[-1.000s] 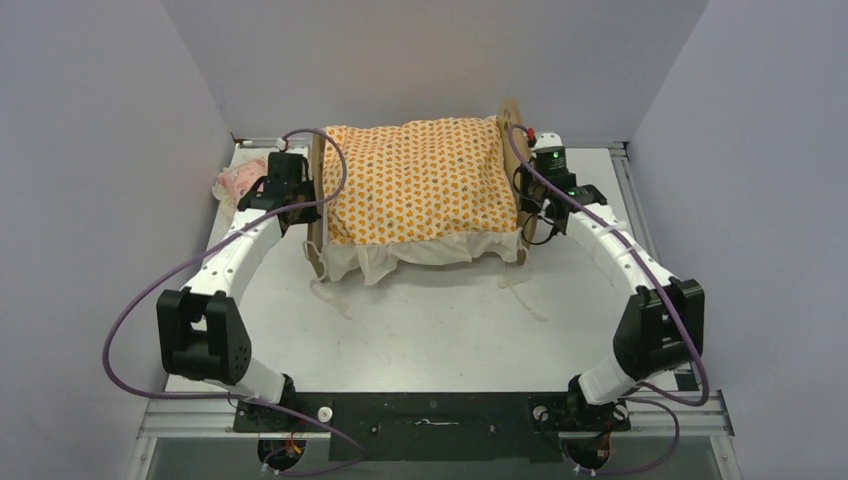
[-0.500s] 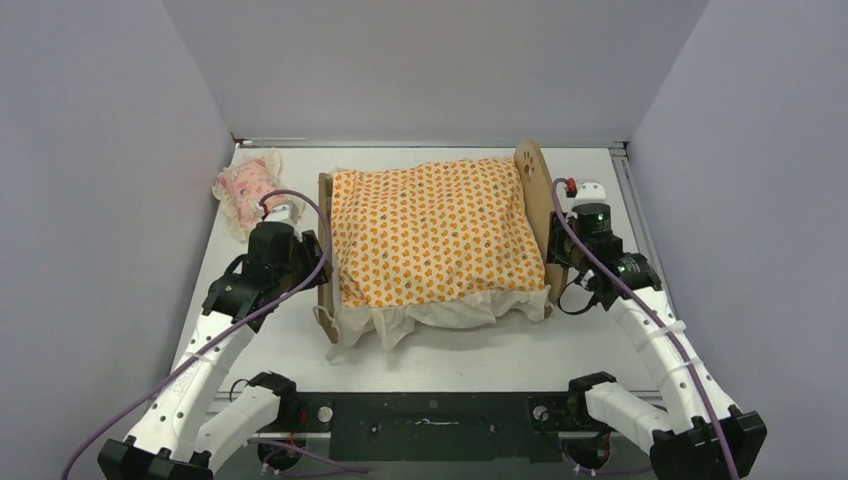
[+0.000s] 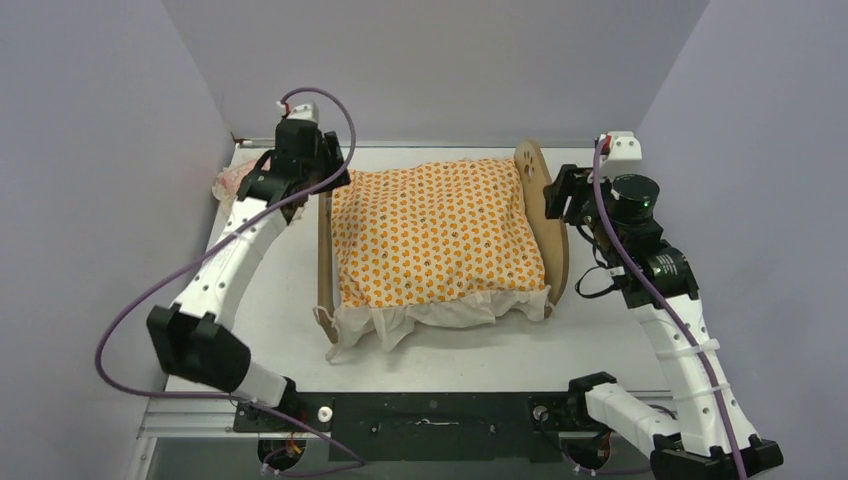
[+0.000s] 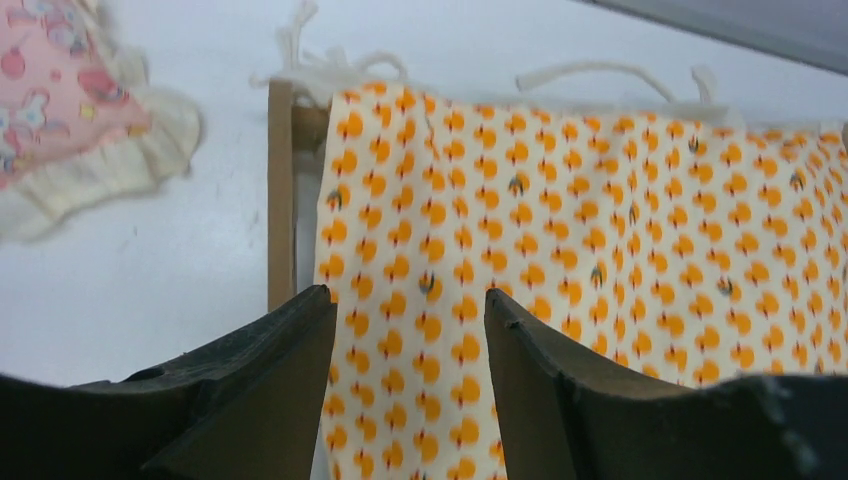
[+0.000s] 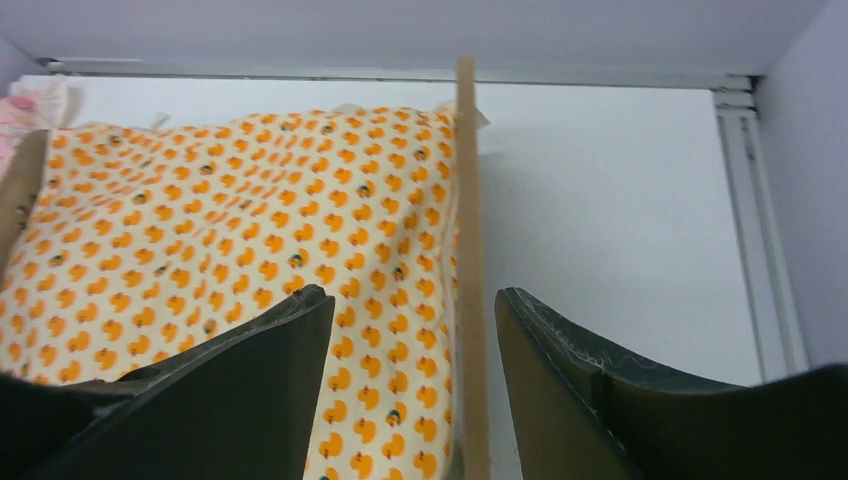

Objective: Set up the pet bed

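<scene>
The pet bed stands mid-table, its rounded headboard on the right and its low footboard on the left. An orange-patterned cushion covers it, with a white ruffle hanging over the near side. My left gripper hovers open above the bed's far left corner; in the left wrist view the gripper has only cushion showing below the gap, the footboard just left. My right gripper is open above the headboard; the right wrist view shows the gripper straddling the headboard's edge without touching it.
A small pink frilled pillow lies at the far left, partly behind my left arm; the same pillow shows in the left wrist view. Grey walls close in the table on three sides. White ties trail behind the bed.
Both grippers let go of the bed's ends and opened. The bed came toward the near edge and now rests on the table. Both arms then rose, the left one reaching toward the far side and the right one moving off to the right.
</scene>
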{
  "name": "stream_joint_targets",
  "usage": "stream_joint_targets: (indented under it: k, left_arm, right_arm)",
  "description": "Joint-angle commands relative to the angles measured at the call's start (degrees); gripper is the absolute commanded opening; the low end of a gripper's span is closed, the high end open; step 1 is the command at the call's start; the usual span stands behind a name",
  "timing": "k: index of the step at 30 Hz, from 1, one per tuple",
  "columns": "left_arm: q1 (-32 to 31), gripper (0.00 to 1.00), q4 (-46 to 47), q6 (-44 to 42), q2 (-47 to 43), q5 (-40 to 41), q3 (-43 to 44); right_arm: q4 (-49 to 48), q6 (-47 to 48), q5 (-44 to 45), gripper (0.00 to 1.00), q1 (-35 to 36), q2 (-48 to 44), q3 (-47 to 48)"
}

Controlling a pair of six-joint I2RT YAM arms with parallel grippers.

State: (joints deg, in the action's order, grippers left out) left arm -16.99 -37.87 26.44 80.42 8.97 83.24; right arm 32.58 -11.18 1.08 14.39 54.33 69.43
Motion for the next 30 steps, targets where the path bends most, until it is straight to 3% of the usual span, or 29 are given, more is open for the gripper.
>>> stream_joint_targets:
  k: [1, 10, 19, 23, 27, 30]
  left_arm:
    - [0.2, 0.53, 7.3, -3.7, 12.6, 6.4, 10.8]
    - [0.5, 0.45, 5.2, -5.6, 32.5, 15.6, 26.9]
    - [0.4, 0.36, 3.5, -5.2, 37.7, 17.6, 27.2]
    - [0.4, 0.24, 3.9, -5.5, 38.2, 18.0, 26.3]
    - [0.6, 0.01, 3.5, -6.2, 38.6, 18.8, 25.9]
    - [1.1, 0.0, 3.6, -7.1, 38.5, 20.2, 25.5]
  right_arm:
    - [-7.0, -1.7, -10.2, 0.61, 1.4, 3.0, 0.4]
    - [-8.9, -2.4, -10.3, 0.62, 7.9, 5.3, -1.6]
    - [-8.5, -2.8, -7.0, 0.63, 10.5, 4.5, -3.8]
    - [-8.6, -2.7, -6.7, 0.63, 10.5, 4.7, -3.9]
    - [-9.0, -2.9, -7.1, 0.63, 10.4, 4.9, -4.3]
    - [-9.1, -2.9, -7.1, 0.63, 10.5, 4.8, -4.7]
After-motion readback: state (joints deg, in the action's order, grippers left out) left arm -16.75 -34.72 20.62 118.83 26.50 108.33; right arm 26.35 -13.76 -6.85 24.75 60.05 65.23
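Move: The far left corner of the duck-print mattress lies about 15 cm ahead of the left hand, 1 cm left and some 11 cm below. The low end board's far end stands 3 cm left of that corner; the pink pillow is roughly 20 cm left of the corner, nearly level with it. From the right hand, the mattress's middle is about 24 cm left, 4 ahead and 18 below; the tall headboard's middle is 1 left, 4 ahead, also 18 below. The left hand swoops about 15 cm forward and 11 cm down to the mattress's far left corner, just inside the low end board, rolling some 20 degrees so its left side rises, then stops and shuts its half-open fingers there, pinching the duck-print cloth at the corner. Meanwhile the right hand, fingers staying open, swings some 9 cm left, off the headboard and out over the mattress, sinks about 4 cm overall, turns nearly 20 degrees counter-clockwise and then waits above the cloth without touching it. ##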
